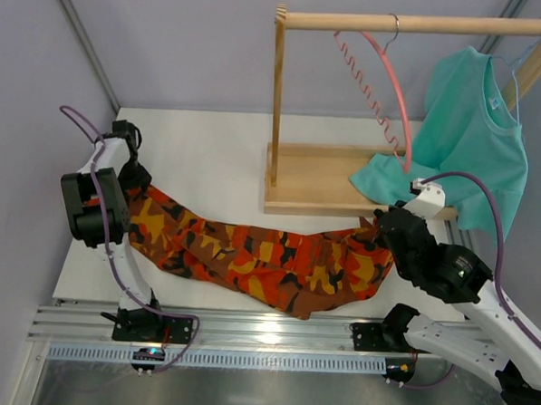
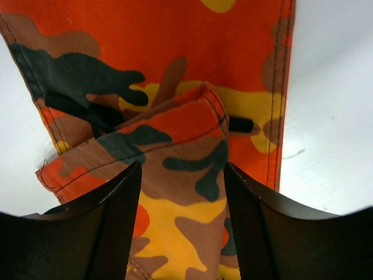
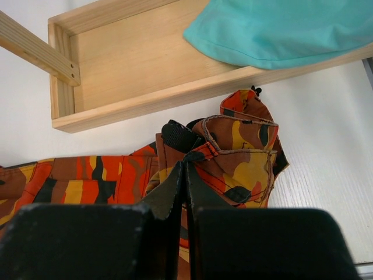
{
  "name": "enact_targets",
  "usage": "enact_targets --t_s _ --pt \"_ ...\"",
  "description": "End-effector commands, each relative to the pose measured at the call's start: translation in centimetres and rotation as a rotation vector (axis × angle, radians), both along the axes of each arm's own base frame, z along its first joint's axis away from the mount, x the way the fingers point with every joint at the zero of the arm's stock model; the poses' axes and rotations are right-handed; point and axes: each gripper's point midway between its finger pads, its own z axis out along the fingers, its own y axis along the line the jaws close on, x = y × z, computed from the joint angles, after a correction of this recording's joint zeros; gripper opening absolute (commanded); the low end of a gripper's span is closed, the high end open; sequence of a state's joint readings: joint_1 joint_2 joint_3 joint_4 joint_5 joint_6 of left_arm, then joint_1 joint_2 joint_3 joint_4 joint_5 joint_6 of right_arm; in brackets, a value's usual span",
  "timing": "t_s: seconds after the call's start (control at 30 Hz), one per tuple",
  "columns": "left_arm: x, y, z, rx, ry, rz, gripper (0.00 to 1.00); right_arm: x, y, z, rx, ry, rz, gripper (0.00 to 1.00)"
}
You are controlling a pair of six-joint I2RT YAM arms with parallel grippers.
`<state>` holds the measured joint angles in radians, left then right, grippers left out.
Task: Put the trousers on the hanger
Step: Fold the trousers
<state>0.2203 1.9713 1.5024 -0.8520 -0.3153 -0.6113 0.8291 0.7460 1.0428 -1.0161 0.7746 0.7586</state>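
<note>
The camouflage trousers [image 1: 268,257] lie stretched across the table between my two grippers. My left gripper [image 1: 137,188] is at their left end. In the left wrist view its fingers [image 2: 182,169] stand apart, open, with a folded layer of trousers [image 2: 175,116] filling the gap under them. My right gripper [image 1: 378,228] is at the right end. The right wrist view shows it [image 3: 186,158] shut on a bunched edge of the trousers [image 3: 245,151]. The pink hanger [image 1: 399,91] hangs bare from the wooden rail [image 1: 416,24], above and behind the trousers.
A teal T-shirt [image 1: 474,131] hangs on a light-blue hanger [image 1: 518,66] at the rail's right end, its hem draped over the rack's wooden base tray [image 1: 313,177]. That tray [image 3: 134,64] lies just beyond my right gripper. A wall runs along the left.
</note>
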Motion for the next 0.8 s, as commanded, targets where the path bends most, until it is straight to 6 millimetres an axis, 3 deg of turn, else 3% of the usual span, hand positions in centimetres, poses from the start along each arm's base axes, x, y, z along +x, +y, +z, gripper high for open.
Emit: enact_targets --t_s 0.0,0.13,0.3,0.37,0.43,0.57,0.7,0.77 --pt "2.7 0.6 0.8 -0.004 -0.083 0.03 0.59 1.0 1.2 0.9 0.029 -0.049 0.026 0.04" --pt "2.3 1.4 -1.0 0.03 -0.026 0.038 0.58 1.1 1.2 0.5 0.011 -0.044 0.027 0.04" --pt "2.5 1.6 -1.9 0.034 -0.015 0.032 0.57 1.4 1.3 0.5 0.002 -0.052 0.025 0.04" --pt "2.4 1.7 -2.0 0.04 -0.006 0.028 0.52 1.5 1.3 0.5 -0.005 -0.051 0.022 0.04" --pt "2.2 2.0 -1.7 0.054 0.0 0.024 0.38 1.7 1.3 0.7 -0.013 -0.048 0.018 0.04" --pt "2.2 2.5 0.4 0.093 -0.024 0.018 0.18 1.5 0.0 1.4 -0.055 -0.05 -0.024 0.04" --pt "1.8 3.1 4.7 0.154 -0.092 0.022 0.01 0.8 -1.6 3.3 -0.068 -0.079 -0.06 0.04" --pt "1.3 3.5 6.6 0.186 -0.119 0.024 0.0 0.3 -2.5 3.6 -0.078 -0.085 -0.072 0.04"
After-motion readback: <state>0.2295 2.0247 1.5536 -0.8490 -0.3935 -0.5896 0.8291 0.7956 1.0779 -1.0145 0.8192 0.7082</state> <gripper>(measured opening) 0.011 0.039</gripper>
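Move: Just under the open left fingers is the corner of the folded trouser-leg hem, about 1 cm ahead, 2 cm to the left and 3 cm down. The black strap end lies some 3 cm ahead and 1 cm left of the hand; the hem's other corner is roughly 8 cm back and 2 cm right, both on the cloth below. From the right hand, that hem corner is about 18 cm ahead, 57 cm left and 23 cm below. Sinking nearly 3 cm, and just over 1 cm forward with a little left, the left hand brings its parted fingers down around the hem corner, closes them fully to pinch it, then starts back up about 2.5 cm while edging left. Its fingers keep pointing steeply down. The right hand keeps its grip on the waistband, shifting only a centimetre or so. ##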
